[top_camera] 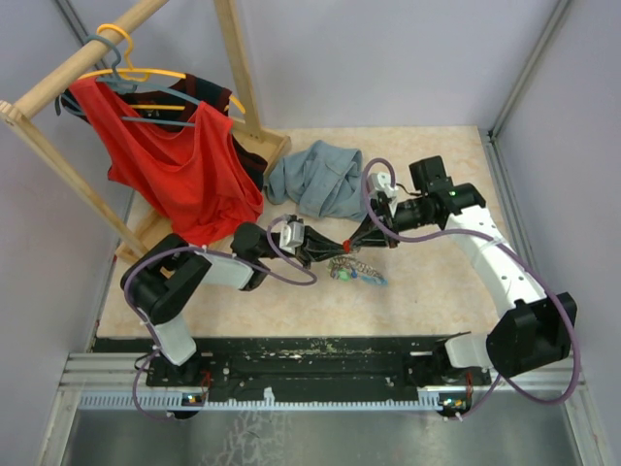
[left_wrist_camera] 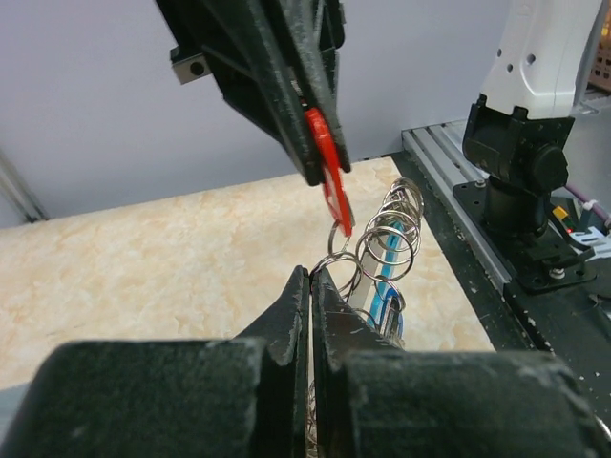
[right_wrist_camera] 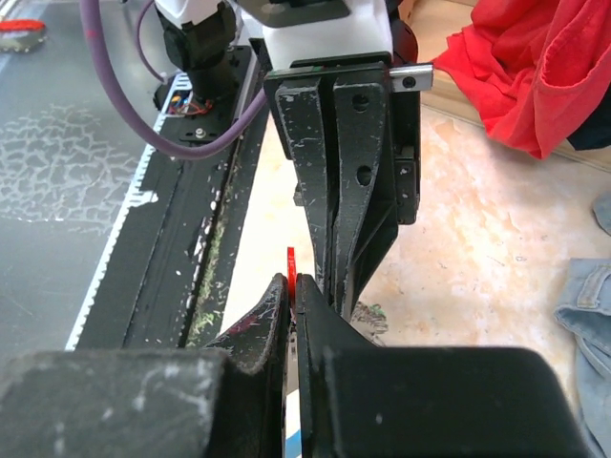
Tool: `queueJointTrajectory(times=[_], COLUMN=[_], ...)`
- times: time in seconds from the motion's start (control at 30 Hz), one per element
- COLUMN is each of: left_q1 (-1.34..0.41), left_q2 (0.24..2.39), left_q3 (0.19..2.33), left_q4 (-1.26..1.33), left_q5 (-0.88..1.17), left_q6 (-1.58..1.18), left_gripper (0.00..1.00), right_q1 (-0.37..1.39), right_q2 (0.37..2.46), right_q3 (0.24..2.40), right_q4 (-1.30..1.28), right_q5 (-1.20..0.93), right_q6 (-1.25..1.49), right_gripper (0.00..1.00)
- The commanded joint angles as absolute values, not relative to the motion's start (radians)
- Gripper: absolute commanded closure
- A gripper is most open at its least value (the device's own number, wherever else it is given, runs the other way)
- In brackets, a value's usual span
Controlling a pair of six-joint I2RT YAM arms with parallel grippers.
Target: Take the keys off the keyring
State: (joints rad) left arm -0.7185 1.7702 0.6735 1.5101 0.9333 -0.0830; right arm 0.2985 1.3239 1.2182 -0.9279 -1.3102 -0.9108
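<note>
A red-headed key point(left_wrist_camera: 330, 181) is pinched in my right gripper point(right_wrist_camera: 292, 281), which is shut on it; the key point(right_wrist_camera: 291, 260) shows edge-on between the pads. From this key hangs a chain of silvery rings point(left_wrist_camera: 387, 234). These belong to the keyring point(top_camera: 356, 273), whose light blue part point(left_wrist_camera: 386, 303) trails below. My left gripper point(left_wrist_camera: 313, 274) is shut on one small ring at the top of that chain. In the top view the two grippers meet tip to tip over the table's middle, left gripper point(top_camera: 323, 254) and right gripper point(top_camera: 356, 239). Other keys are too small to tell apart.
A grey-blue cloth garment point(top_camera: 315, 180) lies behind the grippers. A wooden clothes rack point(top_camera: 58, 83) with a red garment point(top_camera: 179, 170) and hangers stands at the back left. The black base rail point(top_camera: 320, 354) runs along the near edge.
</note>
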Motion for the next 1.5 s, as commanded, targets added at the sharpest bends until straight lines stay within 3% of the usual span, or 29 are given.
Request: queueJointTrajectory(times=[0.0,0.4,0.43,0.53,0.6,0.83,1.47], left_q1=[-0.699,-0.680,-0.680,-0.681,-0.681,-0.683,-0.681], left_q2=[1.758,1.795,1.797,1.806,1.805,1.770,1.733], left_q3=[0.651,0.620,0.619,0.606,0.596,0.578,0.628], left_q4=[1.513,1.675,1.692,1.747,1.778,1.790,1.774], left_q5=[0.860,0.839,0.846,0.855,0.865,0.925,0.990], left_q6=[-0.164,-0.298,-0.301,-0.301,-0.291,-0.178,-0.135], left_gripper=[1.00,1.00,0.98,0.76,0.68,0.59,0.60], right_q1=[0.310,0.316,0.315,0.316,0.314,0.315,0.316], right_q2=[1.290,1.301,1.300,1.298,1.299,1.306,1.326], right_q3=[1.286,1.280,1.281,1.275,1.270,1.261,1.229], right_q4=[-1.041,-1.057,-1.040,-0.994,-0.975,-0.957,-0.871], right_q5=[-1.363,-1.356,-1.363,-1.376,-1.381,-1.397,-1.391], right_q6=[-1.064,-1.104,-1.081,-1.013,-0.987,-0.965,-0.884], right_gripper=[1.00,1.00,1.00,1.00,1.00,1.00,1.00])
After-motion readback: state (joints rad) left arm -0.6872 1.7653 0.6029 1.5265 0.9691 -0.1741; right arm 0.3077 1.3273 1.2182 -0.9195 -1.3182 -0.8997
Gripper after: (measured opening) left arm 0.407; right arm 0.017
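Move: The red key, still linked to the keyring, lies from the left hand about 3 cm to its right, 1 cm ahead and 2 cm above; it is in the right hand's shut fingers, its middle only about 1 cm to that hand's left and 1 cm below. The other keys hang some 4 cm back and 7 cm below the left hand, straight under in the sideways sense. The keyring's blue end is roughly 8 cm to the left hand's right, 6 cm back and 6 cm lower. With its shut fingertips still pinching the wire rings under the red key, the left hand edges down and rolls about 15 degrees around its own finger line, front side dipping, while the right hand keeps its grip on the red key and counter-rolls some 5 to 10 degrees before easing back. The left fingers then open to somewhat under half, letting go of the rings, and the hand draws off to the left and a little back, unrolling about half the twist and ending some 2 cm lower and 1.5 cm farther left, away from the red key. ##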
